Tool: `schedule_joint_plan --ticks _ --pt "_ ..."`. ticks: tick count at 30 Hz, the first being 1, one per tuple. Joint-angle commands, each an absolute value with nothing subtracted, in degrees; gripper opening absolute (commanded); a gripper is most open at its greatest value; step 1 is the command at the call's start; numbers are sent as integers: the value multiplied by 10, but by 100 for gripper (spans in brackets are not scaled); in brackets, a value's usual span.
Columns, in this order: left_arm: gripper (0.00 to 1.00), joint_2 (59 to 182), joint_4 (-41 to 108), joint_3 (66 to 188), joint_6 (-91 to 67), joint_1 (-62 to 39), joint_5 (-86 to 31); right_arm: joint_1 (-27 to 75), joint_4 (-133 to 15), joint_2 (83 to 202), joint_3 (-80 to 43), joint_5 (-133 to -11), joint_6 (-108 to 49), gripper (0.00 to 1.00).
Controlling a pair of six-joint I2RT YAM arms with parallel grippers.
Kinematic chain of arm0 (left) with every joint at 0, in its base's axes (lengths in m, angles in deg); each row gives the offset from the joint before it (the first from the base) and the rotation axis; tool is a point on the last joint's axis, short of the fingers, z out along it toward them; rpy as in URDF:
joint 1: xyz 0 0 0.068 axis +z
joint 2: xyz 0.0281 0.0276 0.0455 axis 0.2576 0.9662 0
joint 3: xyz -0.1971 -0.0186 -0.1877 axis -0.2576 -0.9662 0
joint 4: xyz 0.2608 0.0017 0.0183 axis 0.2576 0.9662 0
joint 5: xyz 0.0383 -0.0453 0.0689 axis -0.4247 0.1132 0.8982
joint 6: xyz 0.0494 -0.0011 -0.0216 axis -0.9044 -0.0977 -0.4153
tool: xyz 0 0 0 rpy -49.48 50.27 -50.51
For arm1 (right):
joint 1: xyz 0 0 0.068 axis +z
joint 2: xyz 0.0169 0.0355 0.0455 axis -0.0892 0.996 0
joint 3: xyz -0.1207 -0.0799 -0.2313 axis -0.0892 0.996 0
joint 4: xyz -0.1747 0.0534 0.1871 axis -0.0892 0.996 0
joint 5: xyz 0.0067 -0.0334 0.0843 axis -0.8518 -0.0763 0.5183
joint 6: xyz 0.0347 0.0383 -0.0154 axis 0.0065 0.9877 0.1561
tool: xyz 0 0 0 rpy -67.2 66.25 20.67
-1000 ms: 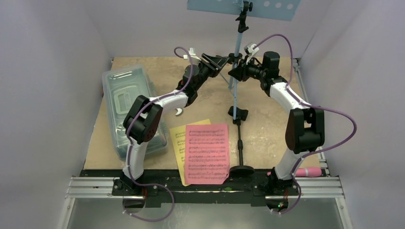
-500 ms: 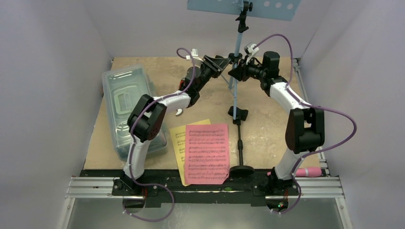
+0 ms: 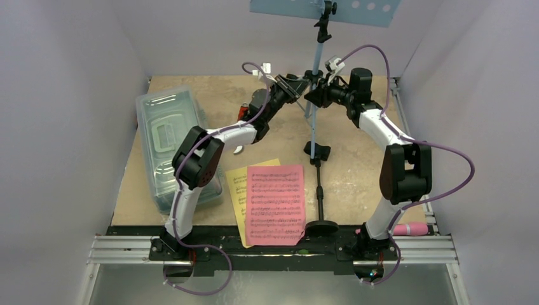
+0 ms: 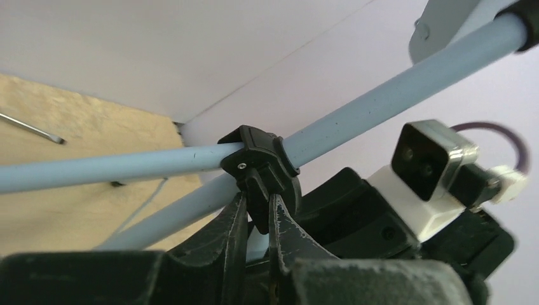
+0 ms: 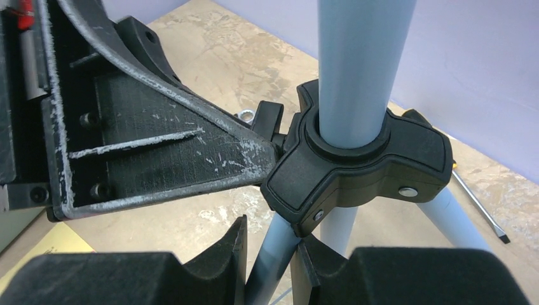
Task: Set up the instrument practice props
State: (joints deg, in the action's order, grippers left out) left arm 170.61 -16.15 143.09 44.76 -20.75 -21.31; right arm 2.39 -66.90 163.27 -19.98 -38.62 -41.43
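Note:
The light blue music stand (image 3: 313, 108) stands at the back of the table, its perforated desk (image 3: 324, 9) at the top edge. My left gripper (image 3: 299, 85) (image 4: 257, 206) is shut on the black knob (image 4: 262, 190) of the tripod hub (image 4: 257, 155). From the other side, my right gripper (image 3: 314, 96) (image 5: 272, 244) is shut on a blue tripod leg (image 5: 274, 251) just under the hub (image 5: 356, 165). Pink sheet music (image 3: 275, 203) lies over a yellow page (image 3: 237, 190). The black mic stand (image 3: 321, 210) lies flat. A pink microphone (image 3: 410, 229) rests by the right arm's base.
A clear lidded box (image 3: 166, 143) fills the left side of the table. A red-handled wrench (image 3: 242, 113) lies mostly hidden under my left arm. A thin metal rod (image 5: 480, 213) lies on the table behind the stand. Walls close in on three sides.
My left gripper has closed on the black knob of the stand's hub. The right arm has held still on the leg.

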Motion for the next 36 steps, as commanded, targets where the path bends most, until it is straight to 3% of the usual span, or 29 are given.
schedule_joint_plan --ticks 1,10,20,25,27,32,36 --pt "0 1669 -59 1467 200 -214 -177 32 -631 1670 -189 -412 -538 0" --pt "0 1633 99 1505 -311 -295 6 32 -633 1670 -187 -411 -540 0" --pt "0 1634 0 1427 -713 -365 187 35 -636 1668 -183 -425 -545 0" --pt "0 1615 36 1434 -706 -370 169 39 -636 1670 -184 -431 -547 0" --pt "9 1610 115 1465 -626 -370 132 40 -635 1670 -183 -433 -548 0" --pt "81 1589 233 1497 -400 -368 40 41 -634 1667 -181 -434 -552 0" --pt "84 1539 233 1464 -250 -347 -26 41 -639 1663 -178 -431 -552 0"
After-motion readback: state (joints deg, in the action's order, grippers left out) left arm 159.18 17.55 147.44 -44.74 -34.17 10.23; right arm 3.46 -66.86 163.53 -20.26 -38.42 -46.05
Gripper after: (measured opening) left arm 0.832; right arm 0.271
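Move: The left fingertips are already shut on the small black knob of the blue stand's collar. The collar itself lies about 3 cm ahead, 3 cm to the right and a shade higher. The black clip stand's head is some 20 cm back, 6 cm right and 25 cm down. The wrench lies roughly 13 cm back, 21 cm left and 27 cm below. From the right hand, which holds a leg under the collar, the knob is 1 cm ahead, 5 cm left and 6 cm up. Still pinching the collar knob, the left hand rolls clockwise about its own fingers (seen from behind the hand) by some 105 degrees, swinging about 4 cm left and 2 cm back. Then the fingers open wide, let go of the knob and draw a little farther back from the collar. The right hand keeps its grip on the leg, drifting about 2.5 cm left and slightly back, then mostly returning. ##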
